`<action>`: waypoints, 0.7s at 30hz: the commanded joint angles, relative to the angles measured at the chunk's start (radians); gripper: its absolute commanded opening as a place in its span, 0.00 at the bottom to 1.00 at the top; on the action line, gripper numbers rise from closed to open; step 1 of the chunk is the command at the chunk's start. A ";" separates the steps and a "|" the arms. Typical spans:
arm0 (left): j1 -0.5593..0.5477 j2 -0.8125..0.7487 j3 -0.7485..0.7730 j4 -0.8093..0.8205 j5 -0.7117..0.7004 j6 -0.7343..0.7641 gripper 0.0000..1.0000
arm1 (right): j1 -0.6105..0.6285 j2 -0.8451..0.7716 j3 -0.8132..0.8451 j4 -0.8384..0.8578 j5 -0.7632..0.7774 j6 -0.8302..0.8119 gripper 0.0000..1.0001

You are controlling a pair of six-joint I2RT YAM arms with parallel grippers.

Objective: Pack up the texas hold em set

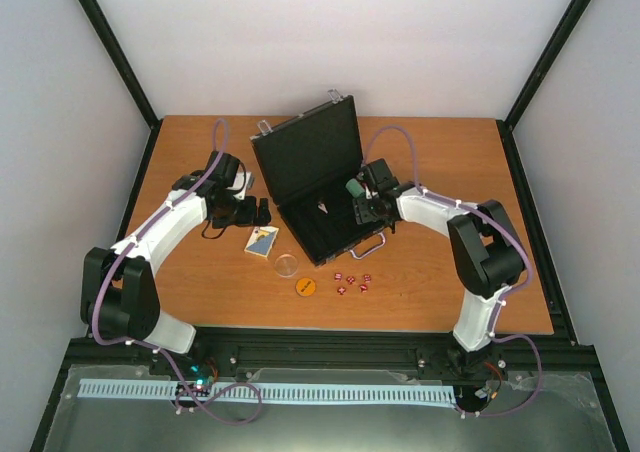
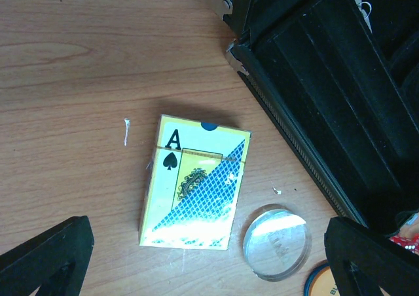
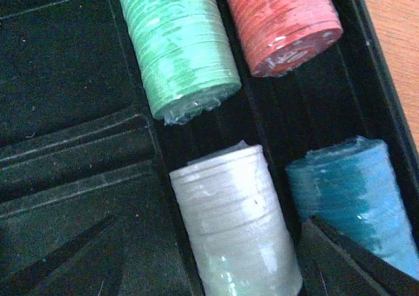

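Note:
The black briefcase (image 1: 306, 155) lies open mid-table, its lid propped up at the back. My right gripper (image 1: 362, 210) hangs over its right side. In the right wrist view, green (image 3: 180, 47), red (image 3: 281, 21), white (image 3: 236, 224) and blue (image 3: 357, 198) chip stacks lie in the case's slots. The right gripper (image 3: 211, 243) stands open astride the white stack, with a gap on its left. My left gripper (image 2: 209, 257) is open above the blue-white card box (image 2: 196, 191) and the clear disc (image 2: 276, 242), holding nothing. The orange disc (image 1: 306, 287) and the small red dice (image 1: 352, 283) lie on the wood in front of the case.
The case's silver handle (image 1: 372, 244) sticks out toward the dice. Its left side lies close to the card box. Black frame posts and white walls close in the table at the left, right and back.

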 commanded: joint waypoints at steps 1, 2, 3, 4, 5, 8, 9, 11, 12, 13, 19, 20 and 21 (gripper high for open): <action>-0.004 0.003 0.002 0.008 -0.005 0.013 1.00 | -0.002 -0.076 -0.010 -0.027 0.037 0.004 0.73; -0.004 0.003 0.003 0.008 -0.005 0.012 1.00 | -0.003 -0.086 -0.006 -0.030 0.035 0.004 0.73; -0.004 0.004 0.004 0.008 -0.006 0.012 1.00 | -0.001 -0.099 -0.001 -0.038 0.031 0.004 0.73; -0.004 0.003 0.006 0.007 -0.007 0.011 1.00 | -0.001 -0.112 0.007 -0.046 0.027 0.004 0.74; -0.004 0.002 0.007 0.006 -0.008 0.011 1.00 | -0.003 -0.126 0.014 -0.056 0.020 0.004 0.76; -0.004 -0.005 0.006 0.003 -0.015 0.007 1.00 | -0.002 -0.179 0.038 -0.096 -0.004 0.007 0.89; -0.004 -0.008 0.005 0.003 -0.017 0.005 1.00 | -0.002 -0.196 0.048 -0.112 -0.021 0.006 0.94; -0.004 -0.012 0.003 0.000 -0.016 0.004 1.00 | -0.002 -0.210 0.077 -0.161 -0.054 0.006 1.00; -0.004 -0.012 0.003 0.000 -0.017 0.004 1.00 | -0.002 -0.209 0.093 -0.193 -0.071 0.006 1.00; -0.004 -0.014 0.004 -0.001 -0.018 0.003 1.00 | -0.002 -0.207 0.109 -0.221 -0.085 0.012 1.00; -0.004 -0.017 0.025 -0.014 -0.032 0.013 1.00 | -0.002 -0.215 0.127 -0.326 -0.143 0.006 1.00; -0.004 -0.020 0.027 -0.016 -0.032 0.014 1.00 | -0.002 -0.222 0.128 -0.335 -0.143 0.001 1.00; -0.004 -0.022 0.029 -0.018 -0.030 0.015 1.00 | -0.001 -0.228 0.128 -0.344 -0.142 -0.003 1.00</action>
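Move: The right hand is down in the case's tray, its already parted fingers about the white chip stack, whose middle is about 1 cm ahead, 1 cm right and 1 cm below. At much the same height, the blue stack is roughly 3 cm ahead and 5 cm right, the green about 8 cm ahead and 4 cm left, the red some 11 cm ahead and 1 cm left. From the left hand the white stack lies about 8 cm ahead, 30 cm right and 8 cm below. Up out of the case's tray goes the right hand, roughly 9 cm and quickly after a slow start, leaving the white stack beneath it; its fingers spread from mostly open to fully open on the way. Near the top it eases back a couple of centimetres towards its base, its left side tipping up slightly. ##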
